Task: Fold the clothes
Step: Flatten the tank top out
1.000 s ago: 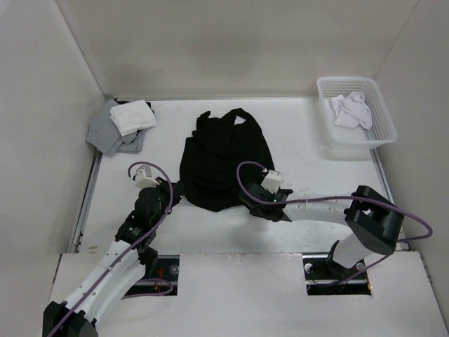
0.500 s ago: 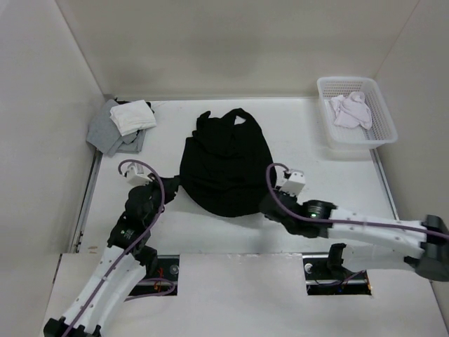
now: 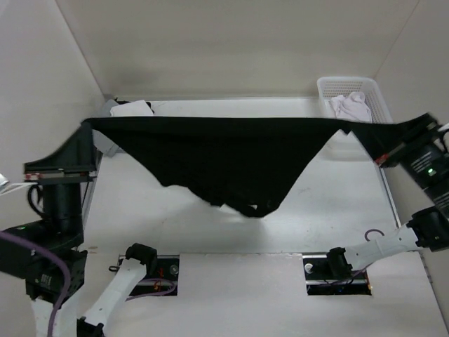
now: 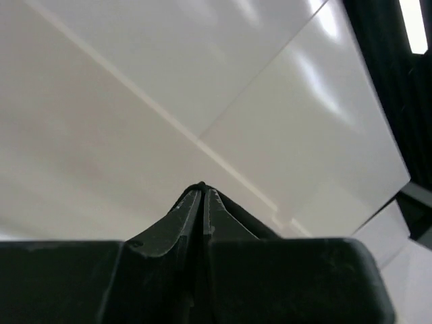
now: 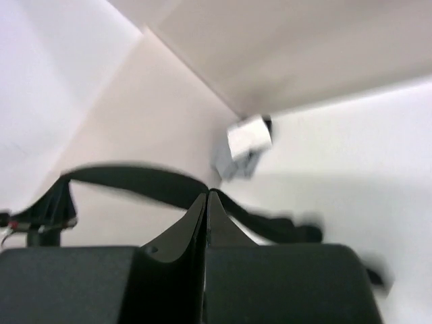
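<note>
The clothes [image 3: 224, 158], one black garment, hang stretched wide in the air between my two grippers, with the middle sagging toward the table. My left gripper [image 3: 90, 126] is shut on the left corner, raised close to the camera. In the left wrist view the fingertips [image 4: 200, 186] meet with black fabric [image 4: 246, 217] pinched at the tip. My right gripper [image 3: 384, 152] is shut on the right corner, also held high. In the right wrist view the gripper [image 5: 206, 194] is shut, and the garment [image 5: 135, 179] runs off both sides of it.
A white towel on grey cloths [image 3: 130, 108] lies at the back left, partly behind the garment, and shows in the right wrist view as the white towel [image 5: 249, 136]. A white basket [image 3: 324, 87] with a pale cloth [image 3: 349, 105] stands at the back right.
Both arms rose from the table and swung apart. The garment went from lying flat to hanging stretched between them. The right gripper shut on its edge.
</note>
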Controlling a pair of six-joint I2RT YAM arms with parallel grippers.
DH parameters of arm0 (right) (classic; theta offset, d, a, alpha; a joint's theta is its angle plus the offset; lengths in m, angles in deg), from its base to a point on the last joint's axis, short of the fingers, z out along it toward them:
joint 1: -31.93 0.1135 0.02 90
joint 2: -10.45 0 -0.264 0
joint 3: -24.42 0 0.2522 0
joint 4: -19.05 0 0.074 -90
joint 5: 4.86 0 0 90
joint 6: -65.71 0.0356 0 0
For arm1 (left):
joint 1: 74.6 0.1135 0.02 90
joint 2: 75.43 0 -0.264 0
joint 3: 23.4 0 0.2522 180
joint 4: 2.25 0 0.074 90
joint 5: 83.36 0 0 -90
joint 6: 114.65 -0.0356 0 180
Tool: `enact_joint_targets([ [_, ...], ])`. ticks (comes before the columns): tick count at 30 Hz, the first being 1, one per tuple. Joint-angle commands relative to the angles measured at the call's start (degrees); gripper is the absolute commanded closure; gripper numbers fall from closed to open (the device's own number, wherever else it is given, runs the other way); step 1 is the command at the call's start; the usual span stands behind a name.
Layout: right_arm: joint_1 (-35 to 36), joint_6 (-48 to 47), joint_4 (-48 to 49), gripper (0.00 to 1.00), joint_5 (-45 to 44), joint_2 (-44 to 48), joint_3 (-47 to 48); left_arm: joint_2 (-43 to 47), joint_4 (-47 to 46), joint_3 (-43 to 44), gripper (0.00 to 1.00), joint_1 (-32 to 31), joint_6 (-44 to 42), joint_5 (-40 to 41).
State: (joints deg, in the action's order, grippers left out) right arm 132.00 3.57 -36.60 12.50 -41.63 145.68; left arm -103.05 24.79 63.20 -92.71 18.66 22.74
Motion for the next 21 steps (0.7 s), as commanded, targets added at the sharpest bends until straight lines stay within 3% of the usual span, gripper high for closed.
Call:
enact_joint_targets([
  [1, 1.40, -38.58, 27.38, 1.00, -3.94, -5.40, 4.20, -6.64, -0.62, 10.89, 0.97, 0.76, -5.69, 3.06],
  [5, 2.02, -69.63, 61.50, 1.00, -2.69, -8.13, 0.88, -11.84, 0.25, 18.21, 0.97, -0.39, -5.69, 3.06],
  [7, 0.79, -77.04, 71.64, 1.00, -2.16, -8.31, -3.24, -13.25, 0.78, 17.52, 0.97, -0.65, -5.61, 3.41],
  [9, -1.58, -77.52, 74.75, 1.00, -0.75, -7.17, -8.25, -14.56, 0.70, 13.93, 0.97, -0.65, -5.34, 3.68],
  [12, -9.74, -68.76, 69.87, 1.00, 2.31, -5.50, -17.12, -16.15, -0.88, 6.20, 0.97, -0.31, -4.82, 5.34],
  [15, -19.22, -51.04, 55.40, 1.00, 9.07, -5.14, -22.33, -19.04, -4.13, -1.01, 0.97, 1.27, -3.85, 6.32],
  [18, -35.28, -27.58, 35.71, 1.00, 25.03, -7.51, -21.73, -25.62, -7.38, -3.75, 0.97, 3.82, -2.18, 3.43],
  [21, -56.45, -13.22, 29.94, 1.00, 46.29, -12.77, -19.71, -35.20, -10.72, -1.57, 0.97, 6.81, 0.01, -0.62],
])
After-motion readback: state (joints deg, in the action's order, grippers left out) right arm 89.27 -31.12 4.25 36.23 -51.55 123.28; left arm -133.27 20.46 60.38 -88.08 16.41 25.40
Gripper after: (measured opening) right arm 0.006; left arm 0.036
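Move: Between and ahead of the hands, which hold the black tank top spread by its upper edge, lies the clear table middle it goes to: about 21 cm ahead, 23 cm right and 54 cm below the left hand; 21 cm ahead and 22 cm left of the right hand. From the left hand the folded stack is roughly 36 cm ahead and 15 cm left, and from the right hand the white basket some 42 cm ahead and 26 cm right, both far below. Flinging the tank top open, both hands, fingers still shut on it, first rise a little, then swing forward and down towards the table middle, the left one by far the faster: about 24 cm forward and 20 cm down from its peak, tipping down. The right goes roughly 12 cm forward, sinking less, and its wrist turns clockwise and rolls left side down. ##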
